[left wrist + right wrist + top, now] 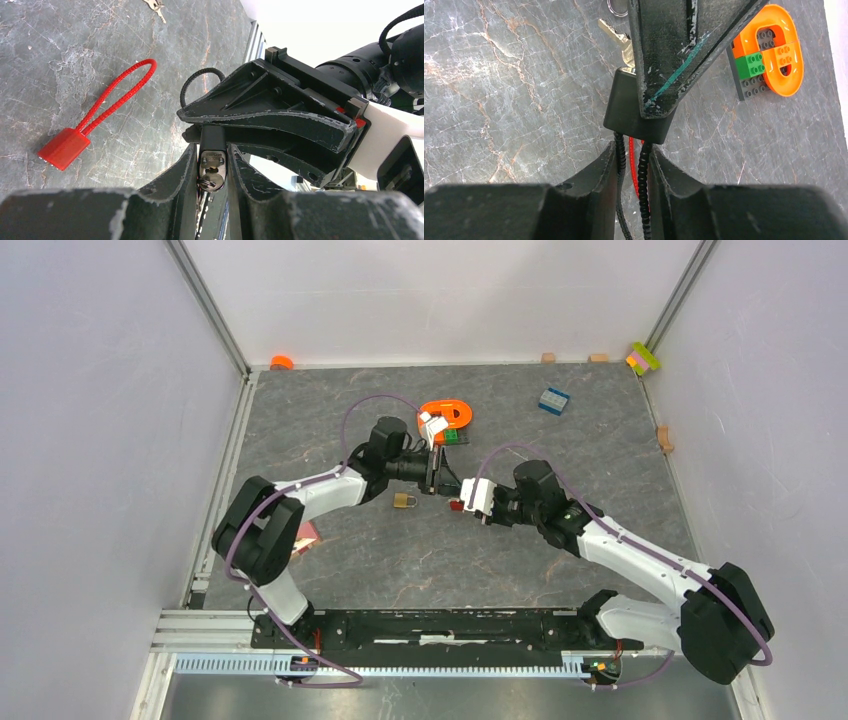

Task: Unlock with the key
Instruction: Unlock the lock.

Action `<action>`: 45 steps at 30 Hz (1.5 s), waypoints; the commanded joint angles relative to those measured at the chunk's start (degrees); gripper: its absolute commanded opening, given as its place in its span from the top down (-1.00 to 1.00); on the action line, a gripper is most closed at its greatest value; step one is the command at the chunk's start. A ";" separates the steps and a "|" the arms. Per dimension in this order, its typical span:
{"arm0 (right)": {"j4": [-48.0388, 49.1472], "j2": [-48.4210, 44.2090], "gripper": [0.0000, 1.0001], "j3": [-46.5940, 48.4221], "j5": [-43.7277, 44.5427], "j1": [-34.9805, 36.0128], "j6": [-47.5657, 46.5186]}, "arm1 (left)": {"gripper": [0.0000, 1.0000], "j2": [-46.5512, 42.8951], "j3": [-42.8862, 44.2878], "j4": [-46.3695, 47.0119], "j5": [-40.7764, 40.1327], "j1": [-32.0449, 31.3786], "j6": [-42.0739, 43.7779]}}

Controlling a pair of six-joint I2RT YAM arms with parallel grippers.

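Observation:
A black cable padlock (634, 107) is held off the table by my left gripper. My left gripper (212, 182) is shut on its body, whose keyhole face (212, 167) points at the camera with something metallic at the cylinder. My right gripper (633, 170) is partly open around the lock's black cable loop (643, 165). A brass key (616, 37) with a ring shows just beyond the lock body; I cannot tell if it is in the lock. In the top view both grippers (437, 480) (463, 502) meet at mid-table.
A red cable lock (65, 147) lies on the table under the grippers. A brass padlock (404, 500) lies beside the left gripper. An orange ring with toy bricks (774, 50) sits behind, a blue brick (553, 400) farther right. More keys (156, 6) lie on the table.

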 commanded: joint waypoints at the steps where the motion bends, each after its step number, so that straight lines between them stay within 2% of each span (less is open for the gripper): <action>1: -4.54 -0.78 0.41 1.85 -0.10 -0.09 -2.40 | 0.96 -3.15 -0.40 0.15 -3.67 3.05 0.84; 7: -7.22 -0.38 0.39 2.31 -0.09 -0.15 -4.21 | 0.96 -4.42 -0.49 -0.52 -3.97 3.73 2.08; 20: -12.47 -2.62 0.14 3.35 -0.62 -1.20 -6.52 | 0.96 -5.19 -0.80 -2.83 -4.88 4.70 5.53; 34: -7.16 2.50 -0.07 9.60 1.30 -1.51 -2.94 | 0.95 -3.50 -1.28 0.35 0.75 4.46 2.26; 45: -5.70 9.15 -0.06 13.99 -1.26 -1.41 -3.23 | 0.96 -2.74 -1.54 3.45 3.05 3.59 -1.11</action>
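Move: My left hand still grips the black lock, key in it, with its cable loop running about 6 cm to the right, 1 cm back, into my right fingertips. From my right hand the lock body lies some 5 cm left, 1 cm forward and 1 cm up. The red lock lies on the table about 4 cm behind and 12 cm below my left hand; the orange plate is some 16 cm ahead of that hand and 3 cm left, down on the table. I part my hands to tug the cable: after a small lift together, my left hand keeps the lock and pulls about 4 cm forward and left, then eases back a bit. My right hand opens steadily and draws some 2 cm right and 1 cm back, letting go of the cable, then turns forward, left and up again by roughly 6 cm, fingers wide. ##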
